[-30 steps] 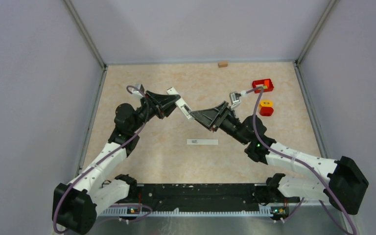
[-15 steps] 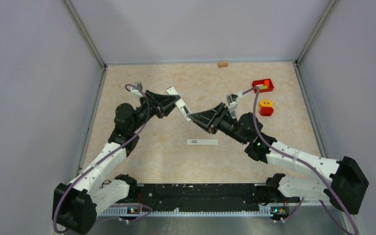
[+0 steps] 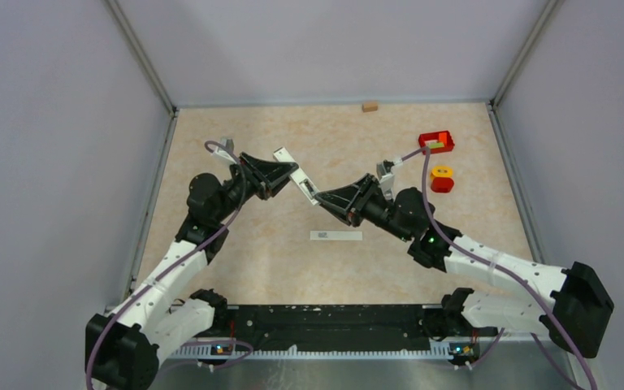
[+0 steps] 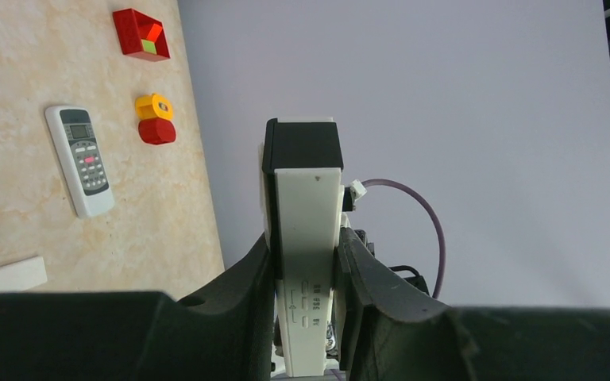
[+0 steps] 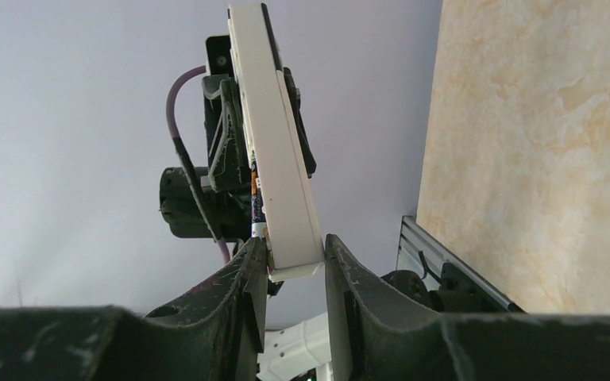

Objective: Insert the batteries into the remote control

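My left gripper (image 3: 291, 173) (image 4: 306, 248) is shut on a white remote control (image 3: 288, 160) (image 4: 308, 202) with a black end, held tilted above the table with its back towards the left wrist camera. My right gripper (image 3: 322, 197) (image 5: 295, 250) has come in from the right, and both its fingers press the remote control's (image 5: 274, 143) lower end. In the right wrist view a battery (image 5: 253, 189) with orange and dark blue shows along the remote's edge. Any other batteries are out of view.
A second white handset (image 4: 79, 159) with a dark screen and grey buttons lies on the table, hidden under my right arm in the top view. A plain white bar (image 3: 335, 236) lies mid-table. A red box (image 3: 436, 142), a yellow-and-red block (image 3: 441, 179) and a small wooden block (image 3: 369, 106) are at the back right.
My right gripper has moved down onto the remote control's lower end and its jaws have narrowed around it. The left gripper has kept its hold and shifted slightly.
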You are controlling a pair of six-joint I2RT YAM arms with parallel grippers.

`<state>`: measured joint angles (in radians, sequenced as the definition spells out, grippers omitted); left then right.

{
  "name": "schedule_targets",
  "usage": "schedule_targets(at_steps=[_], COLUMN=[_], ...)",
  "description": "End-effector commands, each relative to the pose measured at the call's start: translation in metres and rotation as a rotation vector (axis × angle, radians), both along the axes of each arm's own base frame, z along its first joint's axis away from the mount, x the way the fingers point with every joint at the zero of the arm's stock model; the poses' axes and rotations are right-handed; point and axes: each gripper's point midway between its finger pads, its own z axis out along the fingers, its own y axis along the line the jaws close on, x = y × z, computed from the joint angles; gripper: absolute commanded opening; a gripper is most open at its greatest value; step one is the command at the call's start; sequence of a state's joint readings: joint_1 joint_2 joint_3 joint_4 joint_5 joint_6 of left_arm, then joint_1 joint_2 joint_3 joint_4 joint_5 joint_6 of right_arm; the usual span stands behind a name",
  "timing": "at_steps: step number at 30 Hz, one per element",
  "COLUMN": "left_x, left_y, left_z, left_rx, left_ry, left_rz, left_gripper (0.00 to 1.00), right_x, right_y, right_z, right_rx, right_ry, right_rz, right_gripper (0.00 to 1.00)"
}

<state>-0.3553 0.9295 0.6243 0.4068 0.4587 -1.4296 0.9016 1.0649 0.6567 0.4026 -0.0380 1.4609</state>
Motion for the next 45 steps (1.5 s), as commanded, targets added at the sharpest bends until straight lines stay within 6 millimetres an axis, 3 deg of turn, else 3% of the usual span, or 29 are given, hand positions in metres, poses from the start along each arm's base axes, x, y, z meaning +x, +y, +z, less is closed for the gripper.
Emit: schedule_targets(at_steps=[1,10,14,25,31,33,36,38,45], left_x=[-0.042,-0.034,-0.033,-0.038,-0.039,-0.037,-0.033,-0.027,-0.014], left_y=[-0.013,-0.011,-0.011,-0.011,-0.010,-0.009,-0.006,-0.001,0.012], left_z=[0.045,0.030,0.029,0.035,0.038,0.035,0.027,0.021,0.010], left_rx=[-0.025,0.020,0.021,0.017,0.015,0.030,0.076,0.109,0.176], left_ry=[-0.166,-0.140,-0.137,-0.159,-0.173,-0.172,-0.173,-0.170,-0.161], left_rz=[-0.159,-0.114,-0.115,-0.126,-0.125,-0.112,-0.076,-0.025,0.071], left_gripper=[0.00,0.00,0.00,0.00,0.00,0.00,0.00,0.00,0.00], right_x=[0.020,0.017,0.017,0.024,0.024,0.023,0.021,0.019,0.011], right_y=[-0.012,-0.008,-0.008,-0.011,-0.007,-0.005,-0.007,-0.012,-0.028], right_z=[-0.013,-0.003,-0.005,-0.031,-0.040,-0.039,-0.028,-0.022,0.004], right_rx=[-0.038,-0.018,-0.025,-0.103,-0.143,-0.148,-0.123,-0.109,-0.060], right_ry=[0.041,-0.005,-0.002,0.048,0.039,0.029,-0.017,-0.044,-0.140], right_rz=[-0.121,-0.091,-0.087,-0.120,-0.102,-0.091,-0.085,-0.097,-0.114], right_gripper=[0.31,0.47,0.48,0.30,0.26,0.31,0.55,0.65,0.73])
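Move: The remote control is held up in the left hand's grip, its middle about 2 cm back and 1 cm right of that hand. From the right hand, whose fingertips are on the remote's near end, its middle lies some 4 cm ahead, 4 cm left and 2 cm higher. Nearly 30 cm below, on the table, the long white cover lies about 2 cm ahead and 5 cm right of the right hand; the other remote is 12 cm ahead and 18 cm right. The right fingers let go of the remote's near end: they ease open, shut again to the same gap while the hand sinks, then spread wide. The right hand goes down about 3 cm, slipping a centimetre or so right at the last, away from the remote. The left keeps its grip, sinking and drawing back about 1 cm each and rolling some 10 degrees, its left side rising. ##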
